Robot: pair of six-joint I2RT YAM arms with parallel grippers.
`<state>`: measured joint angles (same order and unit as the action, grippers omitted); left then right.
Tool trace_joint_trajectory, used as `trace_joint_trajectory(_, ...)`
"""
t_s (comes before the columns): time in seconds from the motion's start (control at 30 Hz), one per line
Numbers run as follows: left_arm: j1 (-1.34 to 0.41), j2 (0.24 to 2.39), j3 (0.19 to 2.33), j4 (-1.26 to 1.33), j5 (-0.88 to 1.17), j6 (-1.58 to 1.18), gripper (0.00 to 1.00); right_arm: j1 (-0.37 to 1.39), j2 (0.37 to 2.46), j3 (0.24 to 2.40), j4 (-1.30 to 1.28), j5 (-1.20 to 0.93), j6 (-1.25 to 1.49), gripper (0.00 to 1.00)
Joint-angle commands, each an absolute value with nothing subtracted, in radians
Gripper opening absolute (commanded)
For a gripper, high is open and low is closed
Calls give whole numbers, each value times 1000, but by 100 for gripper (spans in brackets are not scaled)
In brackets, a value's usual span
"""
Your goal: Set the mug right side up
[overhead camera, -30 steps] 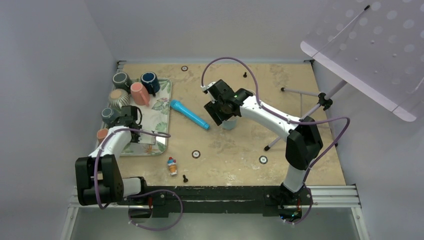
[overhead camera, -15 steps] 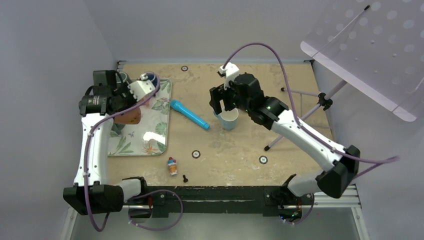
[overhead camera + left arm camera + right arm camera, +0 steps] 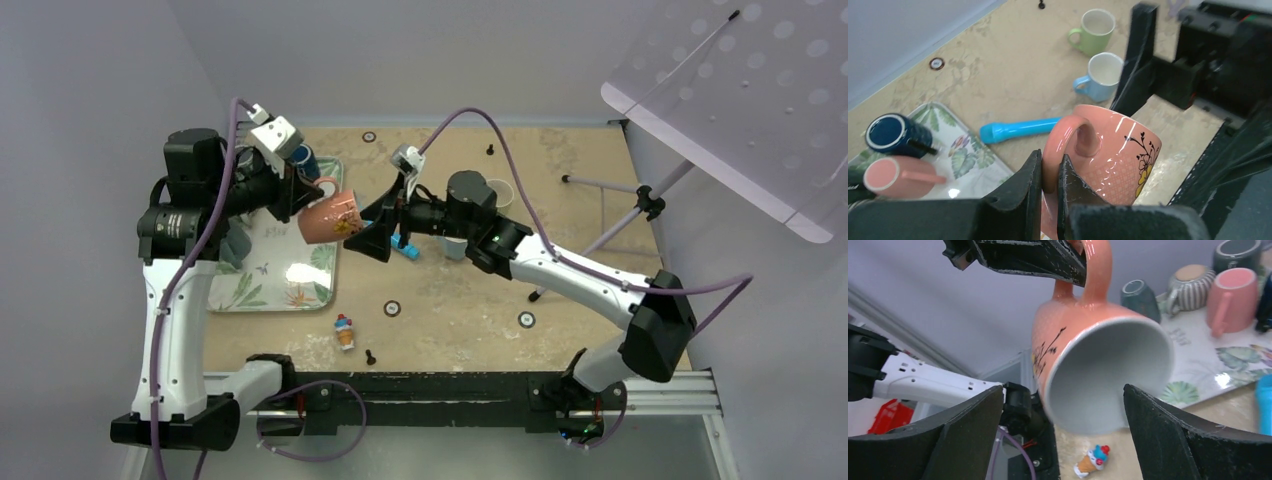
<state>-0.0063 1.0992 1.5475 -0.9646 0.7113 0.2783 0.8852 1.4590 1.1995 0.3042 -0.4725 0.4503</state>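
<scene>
A salmon-pink mug (image 3: 328, 217) with a flower drawing hangs in the air over the tray's right edge. It lies on its side, mouth pointing right. My left gripper (image 3: 1049, 165) is shut on its handle (image 3: 1070, 142), one finger through the loop. My right gripper (image 3: 366, 233) stands open just right of the mug, facing its mouth. In the right wrist view the mug's grey inside (image 3: 1108, 377) sits between and beyond my spread fingers (image 3: 968, 435), not touching them. The mug's rim is a little blurred.
The leaf-print tray (image 3: 300, 290) holds a navy mug (image 3: 895, 135), a pink mug (image 3: 895, 176), a striped mug (image 3: 1193, 285) and grey ones. A blue cylinder (image 3: 1018, 129), a light blue mug (image 3: 1103, 75) and a green mug (image 3: 1095, 30) are on the table. An ice-cream toy (image 3: 345, 332) lies near the front.
My left arm has lifted the salmon mug off the tray and carried it right. My right arm left the light blue mug, swung left toward it, and its jaws widened.
</scene>
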Motion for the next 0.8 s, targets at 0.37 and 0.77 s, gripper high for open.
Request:
trace_joint_trajectory(0.37,-84,1072,1580,-980,678,288,100,922,1398,1363,-42,-99,282,0)
trace_joint_trajectory(0.77,-8,1264,1464,-1108,104,696,100,913,1364,1339,-885,174,274,0)
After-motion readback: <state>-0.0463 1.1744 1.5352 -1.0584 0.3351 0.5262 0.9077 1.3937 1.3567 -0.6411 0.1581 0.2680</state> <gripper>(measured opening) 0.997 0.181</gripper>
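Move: The left hand already pinches the orange mug's handle, the body some 5 cm back, 2 cm right and 3 cm lower, with the pink mug about 18 cm ahead and 17 cm left on the tray, 29 cm down. From the open right hand the orange mug is about 6 cm left and 2 cm ahead, level in height; the blue microphone lies 13 cm ahead, 1 cm right, 30 cm down, and the blue mug 9 cm ahead, 19 cm right, 26 cm down. The two hands close in on each other by some 3 cm each, the right reaching left and back over the mouth of the orange mug and pinching its wall with one finger inside and one outside, whereupon the left opens wide and lets go of the handle. The right then carries the mug away to its right and down, at first forward too, ending about 12 cm right of and 11 cm below its start with its fingers tipping down and swinging clockwise some 50 degrees in all, while the empty left swings back left, down and forward over the tray, its fingers tipping down. ##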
